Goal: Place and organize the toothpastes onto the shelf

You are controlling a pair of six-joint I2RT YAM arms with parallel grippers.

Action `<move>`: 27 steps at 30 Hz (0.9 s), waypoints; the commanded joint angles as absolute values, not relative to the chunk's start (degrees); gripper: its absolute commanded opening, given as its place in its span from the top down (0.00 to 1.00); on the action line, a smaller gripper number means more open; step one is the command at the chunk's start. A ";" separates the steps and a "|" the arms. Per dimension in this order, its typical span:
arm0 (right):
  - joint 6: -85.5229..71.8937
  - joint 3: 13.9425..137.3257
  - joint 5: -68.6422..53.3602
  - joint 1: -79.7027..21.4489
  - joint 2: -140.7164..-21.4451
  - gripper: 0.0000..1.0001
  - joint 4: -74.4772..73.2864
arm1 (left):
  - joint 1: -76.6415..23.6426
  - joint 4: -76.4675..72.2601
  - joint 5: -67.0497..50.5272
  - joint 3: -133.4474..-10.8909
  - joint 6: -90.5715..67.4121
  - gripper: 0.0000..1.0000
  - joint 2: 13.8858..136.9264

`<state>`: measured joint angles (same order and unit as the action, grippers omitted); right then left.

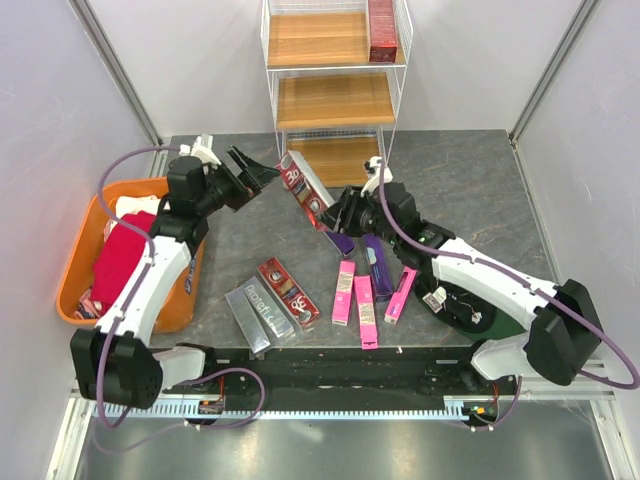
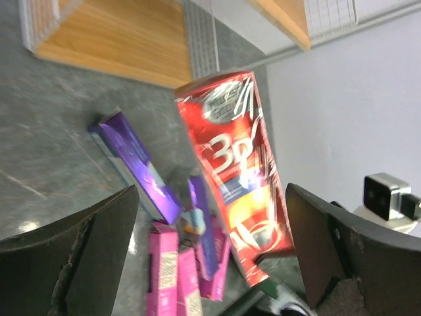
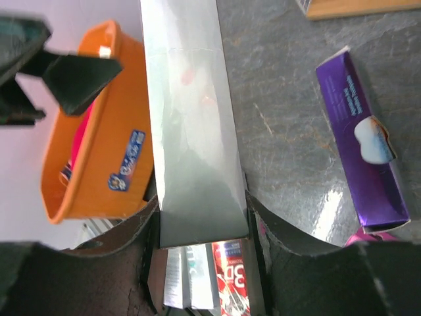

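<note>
My right gripper [image 1: 332, 213] is shut on the lower end of a red toothpaste box [image 1: 302, 188], which it holds tilted above the table in front of the shelf [image 1: 330, 100]. In the right wrist view the box's silver-grey side [image 3: 187, 118] fills the gap between the fingers of the right gripper [image 3: 200, 224]. Just left of the box, my left gripper [image 1: 255, 172] stands wide open and apart from it. The left wrist view shows that red box [image 2: 237, 171] ahead of the open left gripper [image 2: 210, 263]. Another red box [image 1: 381, 30] stands on the shelf's top tier.
On the table lie two silver-grey boxes [image 1: 258, 315], a red box [image 1: 288, 293], three pink boxes [image 1: 366, 310] and two purple boxes [image 1: 377, 265]. An orange tub [image 1: 75, 260] holding a red cloth [image 1: 125, 250] sits at the left.
</note>
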<state>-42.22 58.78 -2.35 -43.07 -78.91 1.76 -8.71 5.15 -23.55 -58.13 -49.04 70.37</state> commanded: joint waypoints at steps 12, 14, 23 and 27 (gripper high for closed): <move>-48.43 84.45 -15.29 -34.72 -86.47 0.81 10.19 | -8.44 16.79 -10.28 -61.53 -35.51 0.00 65.30; -49.30 89.46 -15.03 -33.93 -88.32 0.81 10.28 | -8.44 16.79 -10.28 -61.26 -35.33 0.00 65.56; -59.05 106.69 -10.90 -26.73 -100.70 0.81 10.81 | -8.44 16.79 -10.81 -60.38 -34.98 0.00 65.74; -64.67 112.57 -10.20 -23.56 -104.58 0.82 10.20 | -8.44 16.87 -10.55 -59.94 -34.46 0.00 64.78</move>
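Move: The right hand holds a red toothpaste box, with its place on the top shelf, beside the placed red box, about 24 cm ahead, 4 cm to the right and 18 cm up. The placed red box stands at the same distance and height, some 9 cm right. The middle shelf is roughly 23 cm ahead, 1 cm right and 4 cm lower; a purple box lies 6 cm ahead and 1 cm right, 22 cm below. From the left hand, that place is about 17 cm ahead, 18 cm right and 15 cm up. Keep the red toothpaste box pinched in the right gripper and lift it steeply, some 22 cm, then let the climb ease off into a forward sweep of about 17 cm in all towards the top shelf, tipping the fingers up from pointing slightly down to slightly above level. Draw the empty left gripper a few centimetres to the left out of the way, its fingers still wide open. ##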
